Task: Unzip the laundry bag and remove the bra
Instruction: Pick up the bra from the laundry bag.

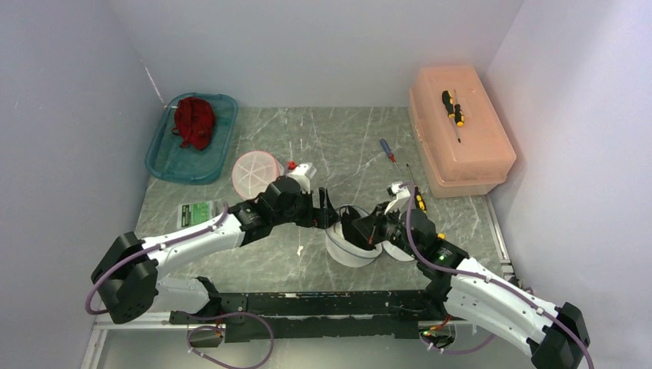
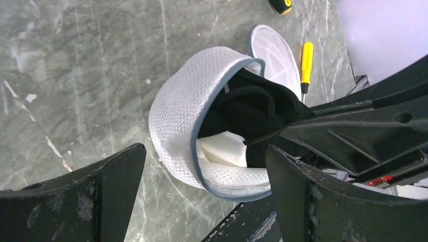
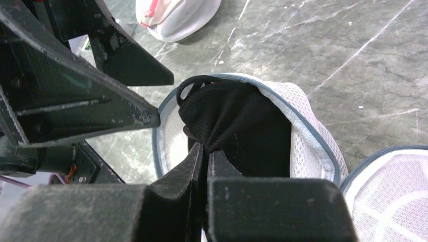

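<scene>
The white mesh laundry bag (image 1: 347, 250) lies unzipped between my two arms, its grey-trimmed mouth (image 2: 194, 136) gaping. A black bra (image 2: 252, 108) fills the opening. My right gripper (image 3: 207, 147) is shut on a fold of the bra (image 3: 237, 121) just inside the bag's rim (image 3: 310, 132). My left gripper (image 2: 204, 174) is open wide, its fingers (image 2: 106, 189) either side of the bag's lower edge without touching it. In the top view the left gripper (image 1: 329, 209) hovers at the bag's far left side and the right gripper (image 1: 367, 229) reaches in from the right.
The bag's round zip flap (image 2: 275, 50) lies open beside it. A second, pink-trimmed mesh bag (image 1: 256, 171) sits further back. A teal tray (image 1: 165, 165) holds a red garment. A peach toolbox (image 1: 461, 146) stands back right; screwdrivers (image 1: 387, 149) lie near it.
</scene>
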{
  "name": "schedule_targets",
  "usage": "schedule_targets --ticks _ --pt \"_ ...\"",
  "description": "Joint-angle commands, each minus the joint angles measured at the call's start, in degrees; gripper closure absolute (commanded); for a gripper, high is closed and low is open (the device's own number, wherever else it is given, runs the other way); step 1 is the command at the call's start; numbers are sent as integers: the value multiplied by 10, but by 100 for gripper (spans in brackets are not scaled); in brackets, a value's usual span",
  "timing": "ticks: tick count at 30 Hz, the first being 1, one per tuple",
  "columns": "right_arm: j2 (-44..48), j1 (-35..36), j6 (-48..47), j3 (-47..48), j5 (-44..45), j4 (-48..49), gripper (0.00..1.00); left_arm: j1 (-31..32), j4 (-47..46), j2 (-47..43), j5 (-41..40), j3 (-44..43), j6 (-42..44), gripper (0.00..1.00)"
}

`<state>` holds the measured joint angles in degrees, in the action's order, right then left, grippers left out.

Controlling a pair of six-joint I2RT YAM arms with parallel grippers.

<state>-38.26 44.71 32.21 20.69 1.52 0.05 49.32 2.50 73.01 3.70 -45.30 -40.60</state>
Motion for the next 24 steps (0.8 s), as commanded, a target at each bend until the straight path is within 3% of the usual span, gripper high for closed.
schedule_targets --ticks 1,8,16,24 --pt "-1 0 11 1 16 42 100 24 -21 16 30 -11 8 7" --pt "1 -1 12 -2 14 41 100 51 -4 42 13 -25 22 16" --pt "-8 -1 9 10 -34 36 99 56 6 87 -20 -34 19 46" --pt "14 -1 4 31 -61 2 49 56 -1 98 -33 -35 23 71"
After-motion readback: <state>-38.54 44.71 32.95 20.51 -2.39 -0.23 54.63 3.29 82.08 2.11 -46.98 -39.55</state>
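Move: The left side of the laundry bag's rim lies about 2 cm back, 2 cm right and 5 cm below the open left hand. The bra's middle, inside the mouth, is some 3 cm back, 7 cm right and 7 cm down, and the other mesh bag stands roughly 19 cm left and 11 cm ahead. The right hand still pinches the bra, whose middle hangs about 2 cm ahead, 2 cm left and 4 cm below it; the unzipped lid flap lies some 10 cm right and 3 cm back. Back and to the right while already sinking, then mostly straight down, the left hand comes onto the laundry bag's left rim, ending about 5 cm lower; its wide-open fingers straddle the edge and close to about a third. The right hand all but stays, drawing back barely a centimetre at the end as its fingers open and let go of the bra. ##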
